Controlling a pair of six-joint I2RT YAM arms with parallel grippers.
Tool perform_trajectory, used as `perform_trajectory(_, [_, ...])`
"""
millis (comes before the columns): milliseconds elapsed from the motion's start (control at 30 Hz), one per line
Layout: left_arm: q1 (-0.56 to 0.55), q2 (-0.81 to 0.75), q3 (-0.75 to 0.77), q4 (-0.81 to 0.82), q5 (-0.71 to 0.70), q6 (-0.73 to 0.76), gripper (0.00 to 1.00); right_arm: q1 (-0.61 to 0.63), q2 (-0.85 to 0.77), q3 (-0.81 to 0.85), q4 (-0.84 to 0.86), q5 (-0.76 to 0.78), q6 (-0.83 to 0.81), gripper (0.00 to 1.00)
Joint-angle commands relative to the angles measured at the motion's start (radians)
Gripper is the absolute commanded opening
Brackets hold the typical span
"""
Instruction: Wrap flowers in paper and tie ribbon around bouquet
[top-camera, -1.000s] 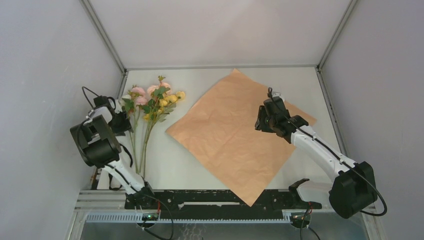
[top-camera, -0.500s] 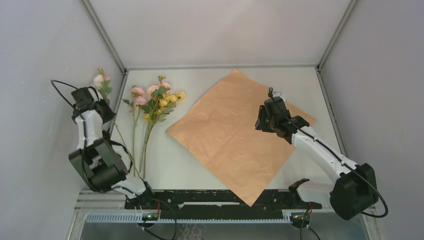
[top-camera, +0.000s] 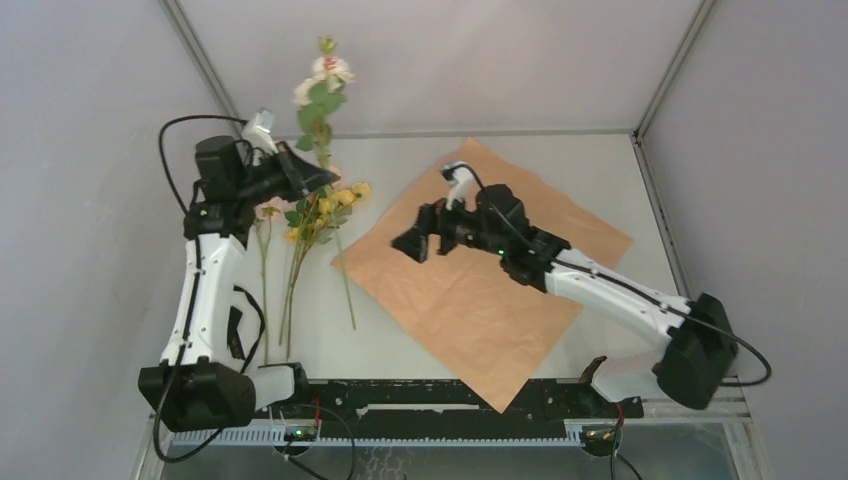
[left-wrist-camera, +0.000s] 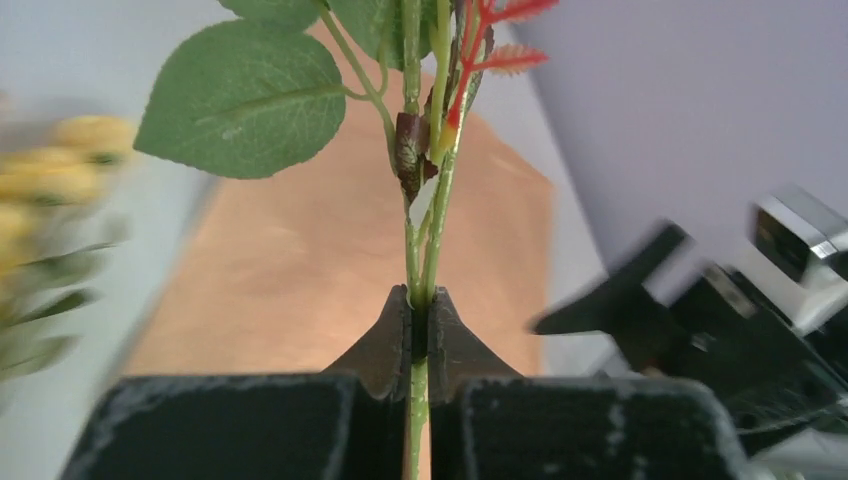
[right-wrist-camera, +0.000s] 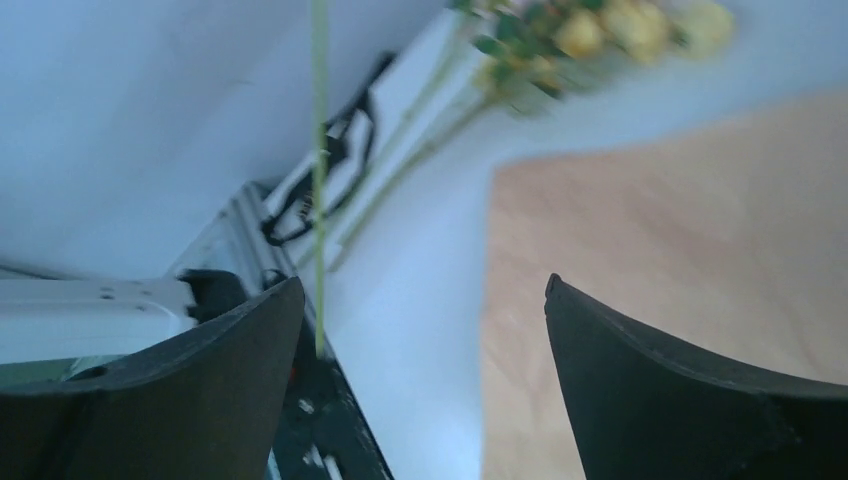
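Observation:
My left gripper (top-camera: 322, 180) is raised above the table's back left and shut on the green stem (left-wrist-camera: 421, 250) of one flower. Its cream and pink blooms (top-camera: 325, 75) stand high, and the stem's lower end (top-camera: 345, 290) hangs down towards the table. The other flowers (top-camera: 318, 205) lie on the white table beside the left wall. The paper (top-camera: 490, 290) lies flat, peach-orange side up, in the middle. My right gripper (top-camera: 415, 235) hovers open over the paper's left part, facing the hanging stem (right-wrist-camera: 319, 150); its jaws (right-wrist-camera: 423, 283) are empty. The ribbon lies in loops at the table's front left.
Grey walls close in the table on the left, right and back. A black frame rail (top-camera: 400, 395) runs along the near edge between the arm bases. Bare table (top-camera: 400, 330) lies between the flowers and the paper.
My left arm has swung up and right from the left wall, carrying the single flower over the table. My right arm has moved left across the paper and its jaws have opened wider.

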Motion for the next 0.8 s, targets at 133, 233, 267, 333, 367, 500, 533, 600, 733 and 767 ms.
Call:
perform_trajectory(133, [-0.271, -0.07, -0.034, 0.216, 0.104, -0.224, 0.0, 0.116, 0.309, 0.283, 0.327, -0.149, 0.102, 1.0])
perform_trajectory(233, [-0.304, -0.061, -0.05, 0.224, 0.104, -0.231, 0.0, 0.123, 0.37, 0.327, 0.325, -0.121, 0.139, 0.86])
perform_trajectory(267, [-0.305, -0.06, -0.056, 0.23, 0.107, -0.24, 0.0, 0.122, 0.384, 0.334, 0.32, -0.112, 0.149, 0.67])
perform_trajectory(333, [-0.304, -0.062, -0.059, 0.217, 0.095, -0.216, 0.0, 0.119, 0.392, 0.336, 0.292, -0.074, 0.166, 0.19])
perform_trajectory(367, [-0.301, -0.062, -0.054, 0.185, 0.073, -0.18, 0.0, 0.116, 0.39, 0.338, 0.256, -0.036, 0.168, 0.01])
perform_trajectory(500, [-0.256, -0.023, 0.028, -0.058, -0.199, 0.082, 0.57, 0.069, 0.359, 0.325, 0.009, 0.116, 0.162, 0.0])
perform_trajectory(533, [-0.234, -0.007, 0.047, -0.112, -0.324, 0.157, 0.65, 0.054, 0.355, 0.325, -0.081, 0.175, 0.147, 0.0])
perform_trajectory(600, [-0.183, 0.023, 0.051, -0.169, -0.481, 0.277, 0.71, 0.023, 0.358, 0.326, -0.257, 0.314, 0.096, 0.0])
perform_trajectory(733, [-0.035, 0.09, -0.035, -0.186, -0.666, 0.403, 0.73, -0.051, 0.419, 0.326, -0.51, 0.455, 0.058, 0.0])
perform_trajectory(767, [0.003, 0.112, -0.053, -0.185, -0.675, 0.433, 0.72, -0.069, 0.439, 0.326, -0.533, 0.454, 0.045, 0.0])
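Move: Roughly 22 cm to the open right hand's left, 5 cm farther out and about level with it, is the free stem of the white flower, just below the left fingers that hold it. From the left hand, the right gripper waits about 23 cm to the right, 10 cm back and 7 cm lower. The yellow flowers lie 10 cm ahead of the left hand and 29 cm below; the paper's middle is 13 cm right of the right hand, 6 cm ahead and 24 cm below. Bringing the white flower rightward about 11 cm and a little back and up, the left hand meets the right, which reaches left some 12 cm, rising slightly, and pinches the stem below the left fingers. The left then opens and withdraws left, down and forward; the right carries the flower back right about 12 cm, down 11 and forward over the paper, turning clockwise. ##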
